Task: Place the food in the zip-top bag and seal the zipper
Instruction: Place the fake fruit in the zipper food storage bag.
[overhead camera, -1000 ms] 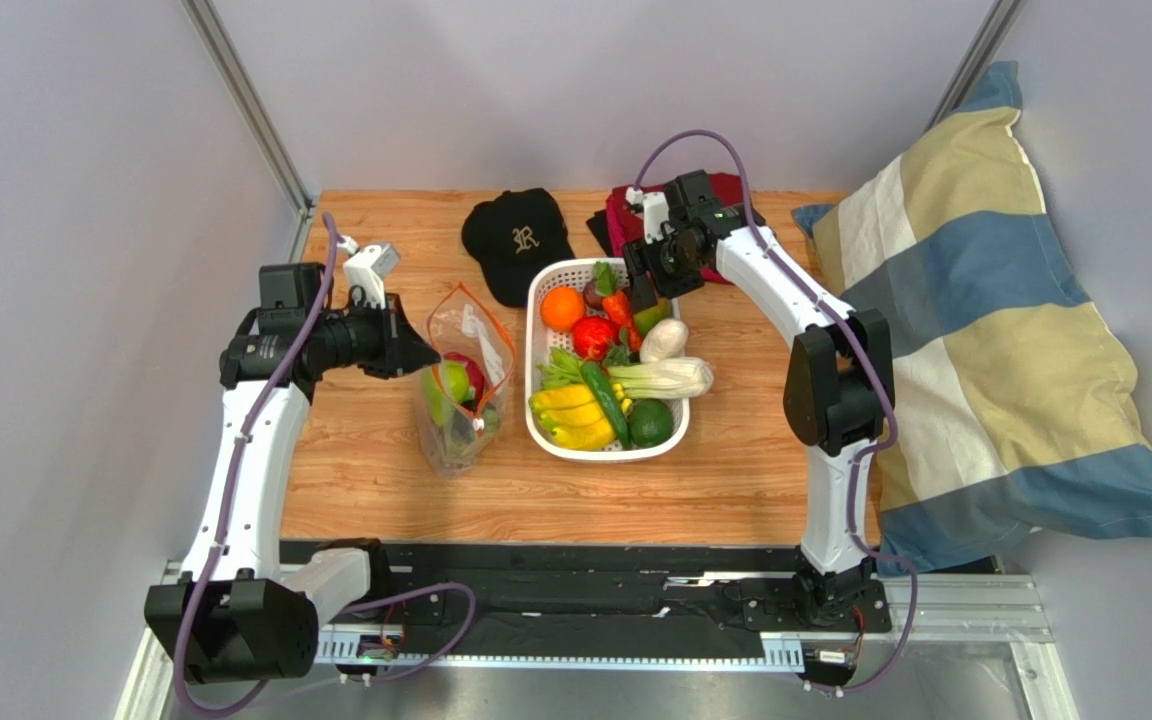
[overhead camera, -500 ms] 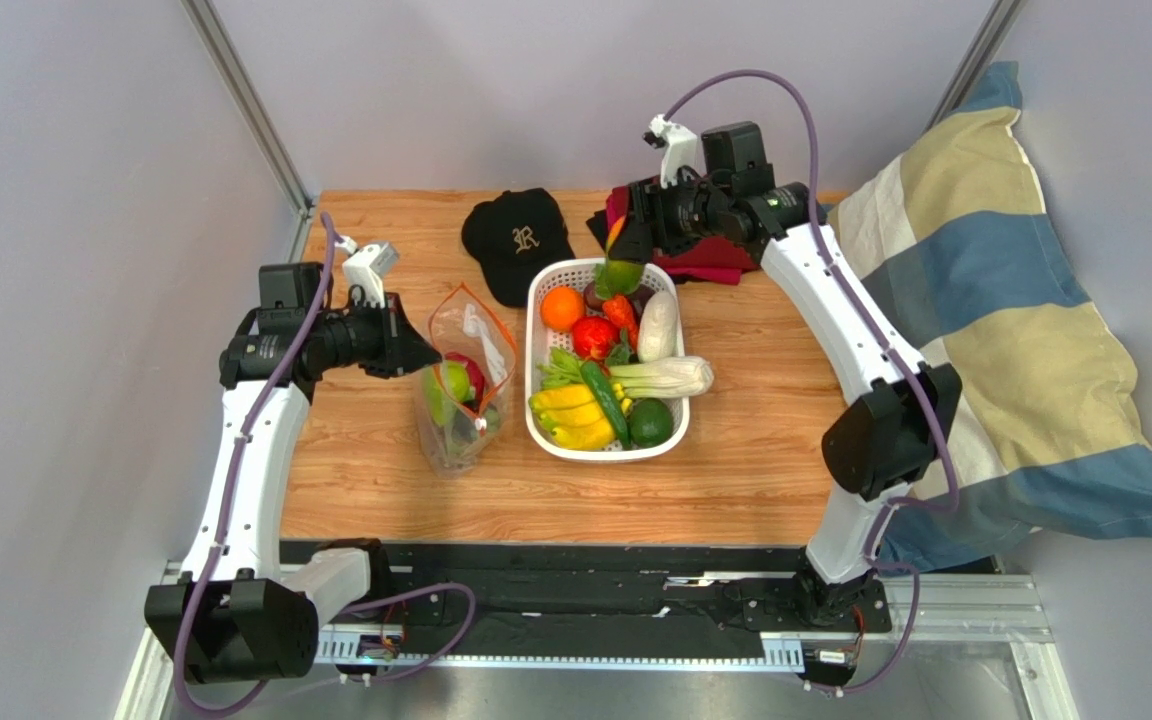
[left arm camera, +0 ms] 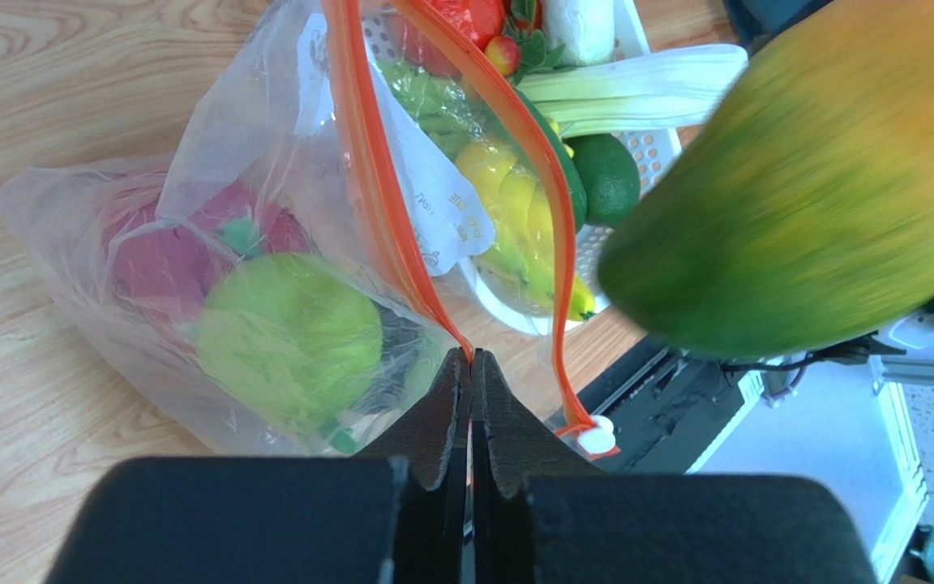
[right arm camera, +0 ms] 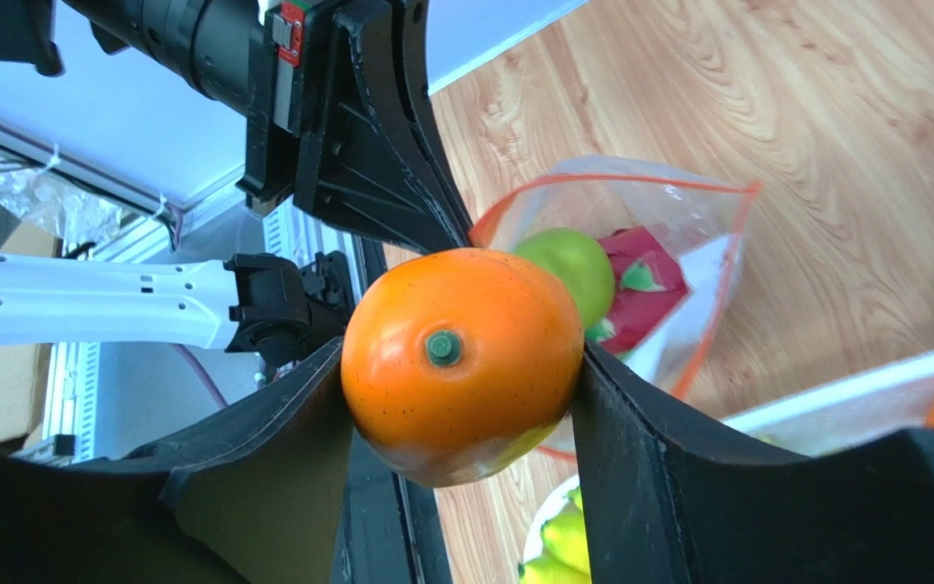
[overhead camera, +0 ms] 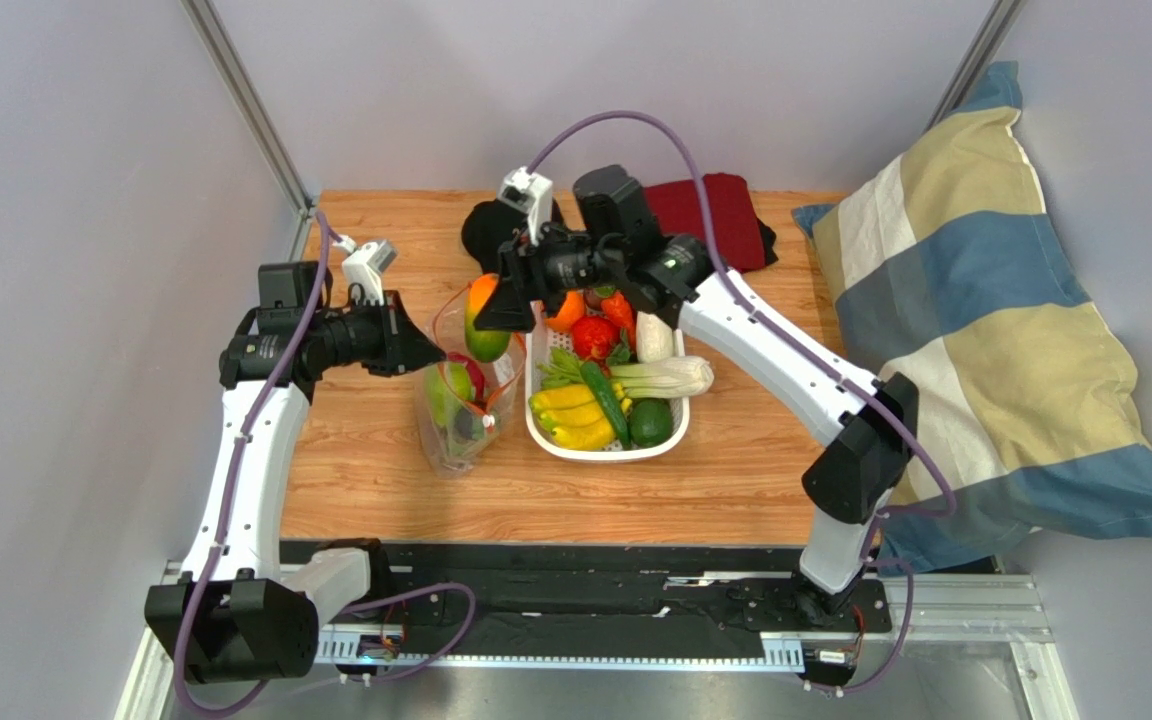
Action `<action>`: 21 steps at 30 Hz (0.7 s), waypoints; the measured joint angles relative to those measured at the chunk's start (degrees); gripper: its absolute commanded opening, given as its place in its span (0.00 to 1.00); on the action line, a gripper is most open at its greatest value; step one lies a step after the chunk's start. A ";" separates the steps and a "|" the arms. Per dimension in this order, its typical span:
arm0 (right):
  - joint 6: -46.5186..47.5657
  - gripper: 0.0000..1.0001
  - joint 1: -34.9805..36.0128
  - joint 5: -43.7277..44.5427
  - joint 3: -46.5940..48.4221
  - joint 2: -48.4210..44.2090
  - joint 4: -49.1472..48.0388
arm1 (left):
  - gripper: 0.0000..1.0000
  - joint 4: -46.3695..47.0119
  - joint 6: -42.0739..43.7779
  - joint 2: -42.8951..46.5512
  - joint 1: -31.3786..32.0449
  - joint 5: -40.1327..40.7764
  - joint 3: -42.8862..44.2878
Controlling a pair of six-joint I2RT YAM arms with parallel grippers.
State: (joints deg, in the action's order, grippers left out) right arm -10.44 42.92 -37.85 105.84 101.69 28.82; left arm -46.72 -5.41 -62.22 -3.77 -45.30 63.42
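Note:
The clear zip-top bag [overhead camera: 458, 413] stands on the wood to the left of the basket, its mouth held open. My left gripper [left arm camera: 472, 360] is shut on the near side of the orange zipper [left arm camera: 366, 183], whose pale tab [left arm camera: 595, 434] hangs at the end. Inside the bag lie a round green fruit [left arm camera: 289, 347] and a pink dragon fruit [left arm camera: 167, 250]. My right gripper [right arm camera: 460, 371] is shut on an orange-green mango [right arm camera: 460, 359]. It hovers just above the bag's mouth [right arm camera: 612, 262]. In the top view the mango [overhead camera: 485, 330] hangs beside my left gripper [overhead camera: 425, 353].
A white slotted basket [overhead camera: 545, 432] right of the bag holds yellow bananas, greens, a tomato, an orange and other produce. A black cap [overhead camera: 489, 233] and a dark red cloth [overhead camera: 710, 210] lie at the table's far edge. A striped pillow [overhead camera: 988, 330] fills the right side.
My right arm has swung left from the far end of the basket to above the bag's mouth, carrying the mango. The left arm and the bag have stayed put.

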 measured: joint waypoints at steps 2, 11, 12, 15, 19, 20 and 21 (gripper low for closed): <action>0.28 0.28 1.51 0.57 0.39 2.01 -0.79 | 0.00 0.37 -0.59 0.02 0.00 -0.48 0.00; 3.34 0.81 3.91 4.11 2.62 13.90 0.57 | 0.00 1.90 -2.05 0.52 0.00 -2.08 0.00; 3.82 0.86 3.93 4.15 4.07 15.34 2.27 | 0.00 2.03 -2.14 0.70 0.00 -2.27 0.00; 4.92 0.92 3.89 4.11 8.31 17.73 6.99 | 0.00 2.49 -2.40 1.25 0.00 -2.51 -0.02; 5.79 0.94 2.95 3.56 10.14 15.34 10.91 | 0.00 3.06 -2.91 1.40 0.00 -2.86 -0.11; 5.81 0.94 2.38 3.41 10.01 14.03 11.69 | 0.00 3.19 -3.10 1.40 0.00 -2.86 -0.15; 5.95 0.92 1.53 3.32 9.55 12.48 12.00 | 0.00 3.30 -3.21 1.38 0.00 -2.89 -0.17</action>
State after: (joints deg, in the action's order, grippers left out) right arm -4.49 44.45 -34.52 115.39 114.17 40.82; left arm -43.42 -8.62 -60.84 -3.77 -48.18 63.24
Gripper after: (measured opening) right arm 0.936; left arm 0.006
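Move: The right hand holds the mango high up; the open mouth of the zip-top bag lies about 10 cm below it, 3 cm to its left and 3 cm back. The green apple already in the bag sits roughly 24 cm below, 8 cm left and 9 cm back; the orange in the basket is 25 cm below, about 8 cm right and 1 cm ahead. From the left hand, pinching the rim, the mouth is some 5 cm right, level fore and aft, and 2 cm lower. Letting go of the mango over the bag is the heart of it: the right hand drops about 12 cm and carries it some 5 cm left to the mouth, fingertips dipping roughly 15 degrees, then opens wide. The emptied hand backs up about 4 cm and 3 cm to the right, while the left keeps pinching the rim and eases up 1 to 2 cm. ##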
